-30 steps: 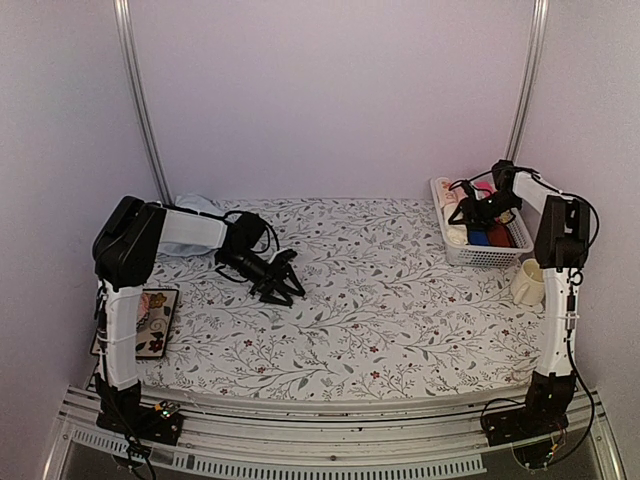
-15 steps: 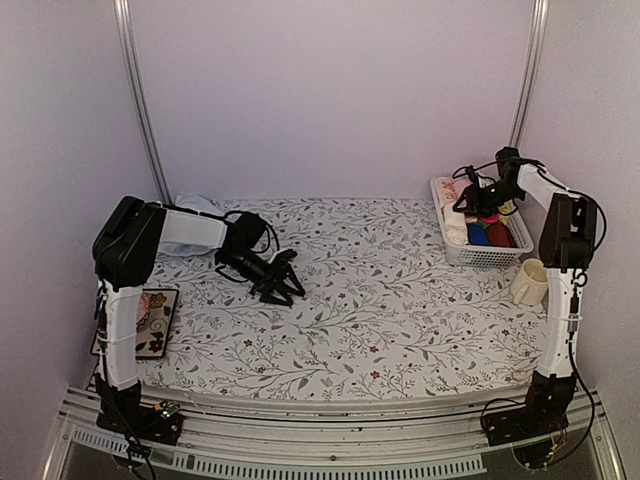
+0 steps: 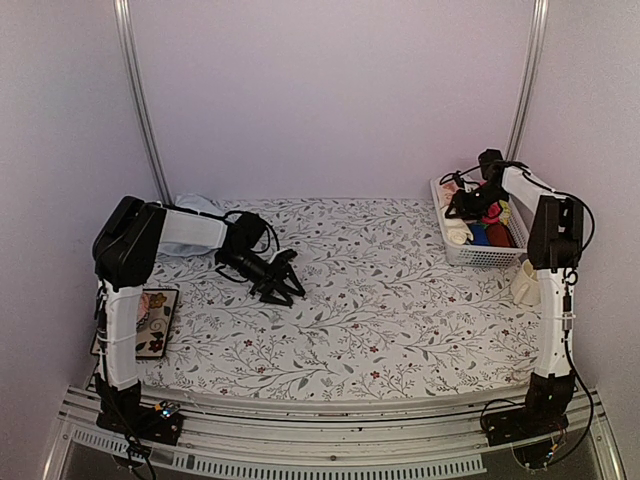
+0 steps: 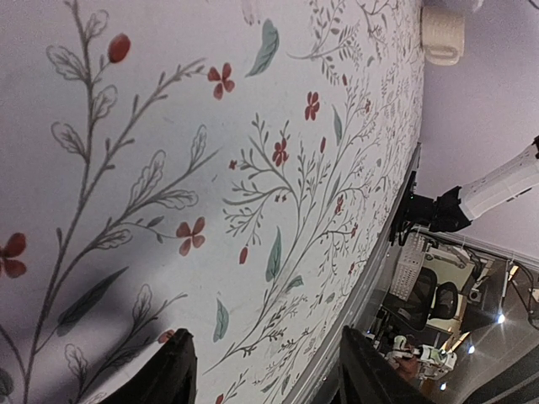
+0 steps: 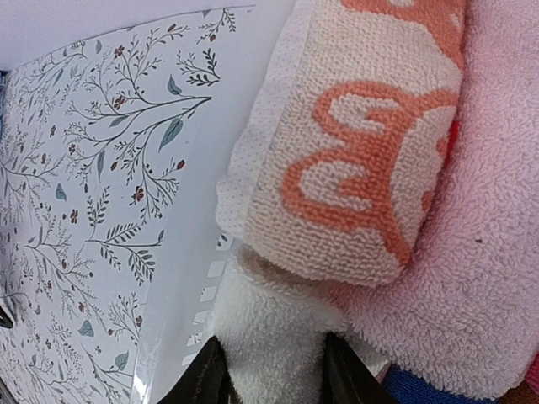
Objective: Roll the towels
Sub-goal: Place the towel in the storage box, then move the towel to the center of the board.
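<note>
My right gripper (image 3: 463, 204) reaches into the far end of the white basket (image 3: 490, 259) at the back right. In the right wrist view its fingers (image 5: 275, 370) press both sides of a fluffy cream towel (image 5: 274, 332), which bulges out above them. That towel lies along the basket's left wall, under a cream cloth with orange patterning (image 5: 362, 143). A pale bluish towel (image 3: 195, 205) lies crumpled at the back left, behind the left arm. My left gripper (image 3: 283, 285) hovers low over the flowered tablecloth. Its jaws (image 4: 269, 370) are open with nothing between them.
The basket also holds a pink cloth (image 5: 488, 210) and a dark blue one (image 5: 421, 389). A cream mug (image 3: 527, 283) stands just in front of the basket. A patterned card (image 3: 155, 322) lies at the left table edge.
My right gripper has moved toward the far end of the basket and its jaws have narrowed onto the cream towel. The left arm has not moved.
</note>
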Robot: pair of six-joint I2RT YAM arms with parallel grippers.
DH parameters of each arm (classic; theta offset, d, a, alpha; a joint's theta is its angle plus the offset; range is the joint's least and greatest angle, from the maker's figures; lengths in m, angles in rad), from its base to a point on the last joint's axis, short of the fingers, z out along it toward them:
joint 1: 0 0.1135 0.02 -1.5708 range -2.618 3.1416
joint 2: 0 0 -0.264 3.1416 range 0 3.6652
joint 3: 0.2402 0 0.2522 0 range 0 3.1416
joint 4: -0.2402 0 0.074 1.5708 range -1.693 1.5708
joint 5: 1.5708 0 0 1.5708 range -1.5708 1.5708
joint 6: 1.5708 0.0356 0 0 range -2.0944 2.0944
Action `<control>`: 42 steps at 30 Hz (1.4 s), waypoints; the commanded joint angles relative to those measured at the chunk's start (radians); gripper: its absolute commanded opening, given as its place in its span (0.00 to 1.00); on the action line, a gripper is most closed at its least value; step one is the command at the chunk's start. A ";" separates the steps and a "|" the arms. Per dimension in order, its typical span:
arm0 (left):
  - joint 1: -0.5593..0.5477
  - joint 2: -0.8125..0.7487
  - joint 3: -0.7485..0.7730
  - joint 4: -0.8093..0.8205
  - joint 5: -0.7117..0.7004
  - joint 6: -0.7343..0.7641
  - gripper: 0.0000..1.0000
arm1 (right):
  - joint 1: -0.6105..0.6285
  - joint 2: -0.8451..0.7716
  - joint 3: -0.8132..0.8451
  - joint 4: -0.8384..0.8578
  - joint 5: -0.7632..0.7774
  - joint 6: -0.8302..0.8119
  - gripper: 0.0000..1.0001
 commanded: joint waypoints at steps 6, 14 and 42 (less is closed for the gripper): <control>-0.004 -0.004 0.016 0.010 -0.008 -0.012 0.58 | 0.027 -0.024 0.009 -0.027 0.032 -0.007 0.50; -0.007 -0.005 0.073 0.008 -0.021 -0.044 0.58 | 0.025 -0.176 -0.083 -0.068 0.089 -0.014 0.65; 0.295 0.002 0.548 -0.112 -0.748 -0.006 0.97 | 0.049 -0.844 -0.715 0.331 0.372 0.045 0.99</control>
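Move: My right hand is inside the storage box, its part-open fingers astride the white towel, whose middle lies about 4 cm back, 1 cm left and 2 cm below. The orange-patterned towel is some 10 cm ahead and 1 cm left, the pale pink one 9 cm ahead and 6 cm right, the blue roll 4 cm back and 6 cm right. From my left hand, the light blue towel lies roughly 20 cm ahead and 30 cm left; the white towel is 20 cm ahead, 44 cm right. I spread my right fingers to free the white towel, ease up about 4 cm and draw back 9 cm above it, then open wide and climb steeply out of the box, the fingers swinging to point more forward. My left hand leaves its waiting place forward, left and up, some 25 cm in all, opening wide and turning counter-clockwise towards the light blue towel. ##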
